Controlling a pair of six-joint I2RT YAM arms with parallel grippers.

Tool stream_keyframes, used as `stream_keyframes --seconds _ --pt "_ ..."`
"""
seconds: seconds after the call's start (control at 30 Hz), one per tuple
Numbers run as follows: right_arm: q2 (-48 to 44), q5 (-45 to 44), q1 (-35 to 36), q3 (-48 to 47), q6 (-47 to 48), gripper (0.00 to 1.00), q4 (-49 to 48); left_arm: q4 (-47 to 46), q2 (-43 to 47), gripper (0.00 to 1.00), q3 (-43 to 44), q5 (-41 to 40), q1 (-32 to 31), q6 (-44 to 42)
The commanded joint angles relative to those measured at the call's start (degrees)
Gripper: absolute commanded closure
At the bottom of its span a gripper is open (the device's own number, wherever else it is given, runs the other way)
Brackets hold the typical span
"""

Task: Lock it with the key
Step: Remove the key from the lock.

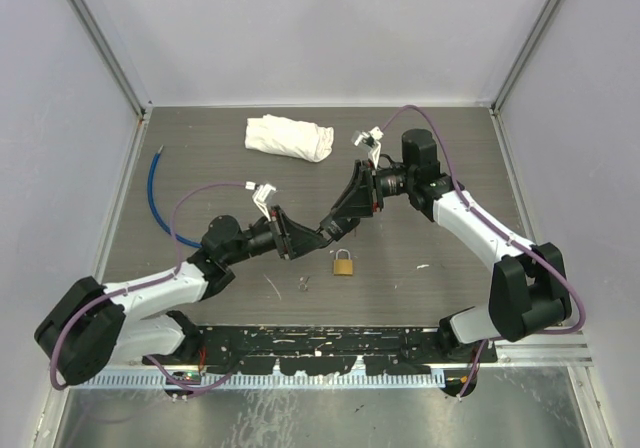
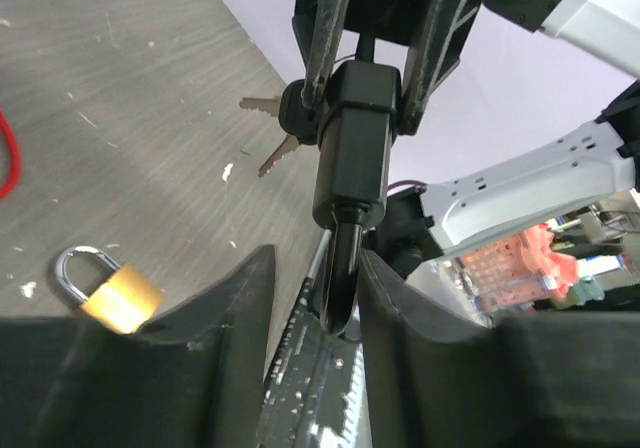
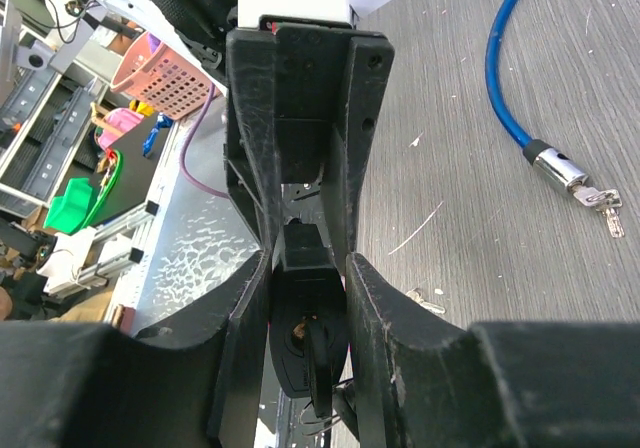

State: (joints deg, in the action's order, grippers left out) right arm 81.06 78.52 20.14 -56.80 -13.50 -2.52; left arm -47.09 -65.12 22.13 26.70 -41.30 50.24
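Note:
Above the table's middle, my right gripper (image 1: 337, 226) (image 3: 306, 263) is shut on a black lock (image 2: 352, 158) (image 3: 290, 353). Its fingers (image 3: 372, 308) press both sides of the lock body. A black-headed key (image 3: 318, 368) sits in the keyhole and points toward my left gripper (image 1: 298, 240) (image 2: 315, 263). The key's head (image 2: 340, 268) hangs between the left fingers (image 2: 225, 318). It lies close against the right-hand finger, with a clear gap to the left-hand one, so this gripper is open.
A brass padlock (image 1: 343, 263) (image 2: 118, 298) lies on the table just below the grippers, with small loose keys (image 1: 305, 285) (image 3: 425, 301) nearby. A blue cable lock (image 1: 155, 193) (image 3: 500, 68) curves at the left. A white cloth (image 1: 290, 136) lies at the back.

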Motion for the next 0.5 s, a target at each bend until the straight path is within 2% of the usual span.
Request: stream_keyframes --seconds 0.0,0.07,0.1,0.17,0.27,0.33,0.4,0.47 --pt "-0.71 1.47 0.07 -1.02 -0.62 0.99 -2.15 -5.68 -2.79 0.72 4.03 3.09 -0.48 0.01" --pt "-0.92 1.37 0.01 -1.09 1.0 0.99 -1.1 -6.98 -3.23 0.95 3.81 3.38 -0.39 -0.51" --pt "-0.9 1.33 0.02 -1.42 2.63 0.99 0.05 -7.17 -2.79 0.99 3.46 3.07 -0.31 -1.33" --pt "-0.9 1.23 -0.44 -2.29 6.44 0.95 3.75 -4.56 -0.85 1.0 3.02 2.22 -0.21 -4.1" --pt "-1.09 1.64 -3.05 -3.95 10.64 0.66 8.38 4.45 3.37 1.0 3.42 2.25 0.23 -10.88" --pt "-1.84 -0.19 -5.23 -6.24 17.67 0.49 17.88 9.19 6.15 1.0 3.04 3.64 1.0 -15.44" --pt "-2.11 -5.04 -5.65 -9.92 30.16 0.4 30.22 10.96 7.91 1.0 2.4 6.13 1.4 -19.15" --pt "-1.86 -7.76 -5.69 -12.01 38.39 0.37 36.62 12.89 9.27 1.0 2.61 8.0 1.48 -22.82"
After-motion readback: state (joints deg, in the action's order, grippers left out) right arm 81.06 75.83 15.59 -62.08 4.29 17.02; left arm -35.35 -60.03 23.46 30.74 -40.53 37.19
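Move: The left hand's half-open fingers stand around the shackle end of the black lock, whose gripping point is only about 1 cm farther right; the lock body, still held by the right hand, is some 5 cm right and 2 cm ahead. The gold padlock lies roughly 20 cm below, 5 cm to the right; the red lock lies on the table too, about 12 cm ahead and 7 cm right. From the right hand, the lock body's middle is some 2 cm left. The left fingers shut on the black lock's shackle after edging about 1 cm right, then hold it while easing back left some 2 cm and sinking slightly, with a tilt of about 10 degrees. The right fingers keep hold of the lock body at first, dipping about a centimetre, then open and let go, the hand backing off some 3 cm right and forward. ##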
